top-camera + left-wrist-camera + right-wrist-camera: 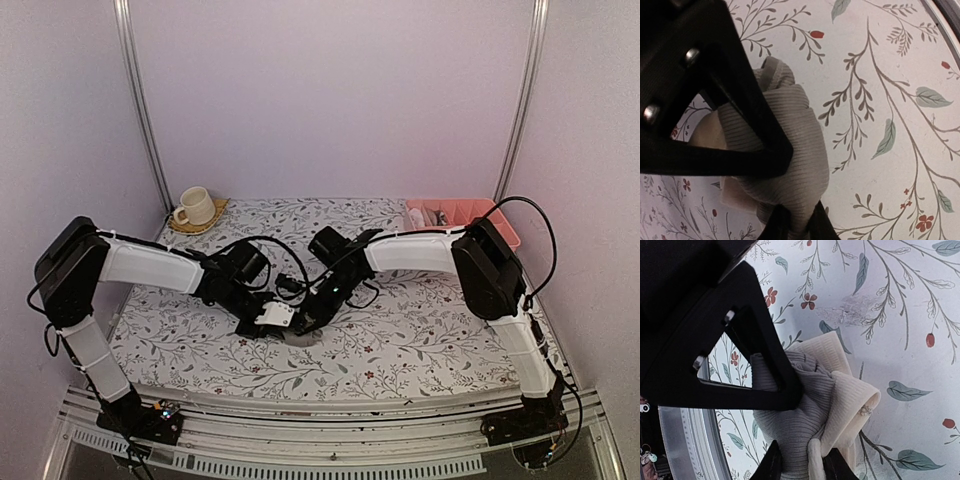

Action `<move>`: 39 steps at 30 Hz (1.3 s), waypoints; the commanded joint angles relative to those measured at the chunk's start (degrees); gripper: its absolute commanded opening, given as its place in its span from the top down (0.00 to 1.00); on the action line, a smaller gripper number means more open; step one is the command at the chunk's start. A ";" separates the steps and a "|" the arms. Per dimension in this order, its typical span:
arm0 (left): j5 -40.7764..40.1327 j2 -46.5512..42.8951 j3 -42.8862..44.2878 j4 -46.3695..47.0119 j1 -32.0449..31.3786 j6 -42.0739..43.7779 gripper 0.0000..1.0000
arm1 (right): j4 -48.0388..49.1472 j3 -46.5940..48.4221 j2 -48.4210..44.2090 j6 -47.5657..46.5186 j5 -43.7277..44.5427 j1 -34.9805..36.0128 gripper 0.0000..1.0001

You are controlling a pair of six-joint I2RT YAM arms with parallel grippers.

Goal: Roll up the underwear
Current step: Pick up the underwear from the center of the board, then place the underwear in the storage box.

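The taupe ribbed underwear (795, 145) with a wide cream waistband (850, 390) is bunched up between my two grippers near the table's front middle. It is mostly hidden by the grippers in the top view (296, 336). My left gripper (795, 225) is shut on one end of its taupe cloth. My right gripper (801, 465) is shut on the other end, pinching taupe cloth (790, 425) and cream edge together. In the top view the two grippers meet, left (268, 318) and right (305, 318). The grey underwear with white edging is out of view.
A cream mug (194, 206) stands on a coaster at the back left. A pink tray (495, 215) with small items sits at the back right. The floral tablecloth (420, 340) covers the table. A metal rail (690, 440) runs along the front edge.
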 commanded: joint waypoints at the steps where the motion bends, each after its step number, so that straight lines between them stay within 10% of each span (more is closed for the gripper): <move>1: -3.95 2.68 -0.56 -2.91 1.01 -2.37 0.75 | -2.18 -0.31 0.72 -0.92 0.40 0.83 0.97; 10: 2.07 -9.31 -1.71 -0.73 5.91 -6.79 0.03 | 4.30 -8.39 -8.64 1.52 3.79 -2.59 0.98; 26: -11.77 -20.80 -16.20 30.20 12.65 -28.63 0.01 | 20.68 -22.91 -33.19 14.03 40.57 -19.11 0.98; 39: -15.09 -23.38 -21.70 41.13 13.04 -31.07 0.02 | 27.33 -25.80 -33.79 18.84 42.97 -32.51 0.98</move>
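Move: The right hand already pinches the rolled underwear, its middle about 1 cm back and 1 cm below. The pink box it carries towards lies some 30 cm ahead and 40 cm right; the folded clothes in that box's far left compartments are about 35 cm ahead and 34 cm right. For the left hand, also still pinching the roll, the roll's middle is about 2 cm right, 1 cm back and 1 cm below. Left fingers open and retreat; right keeps its pinch, carrying the roll 29 cm right, 25 forward, 16 up boxwards. ##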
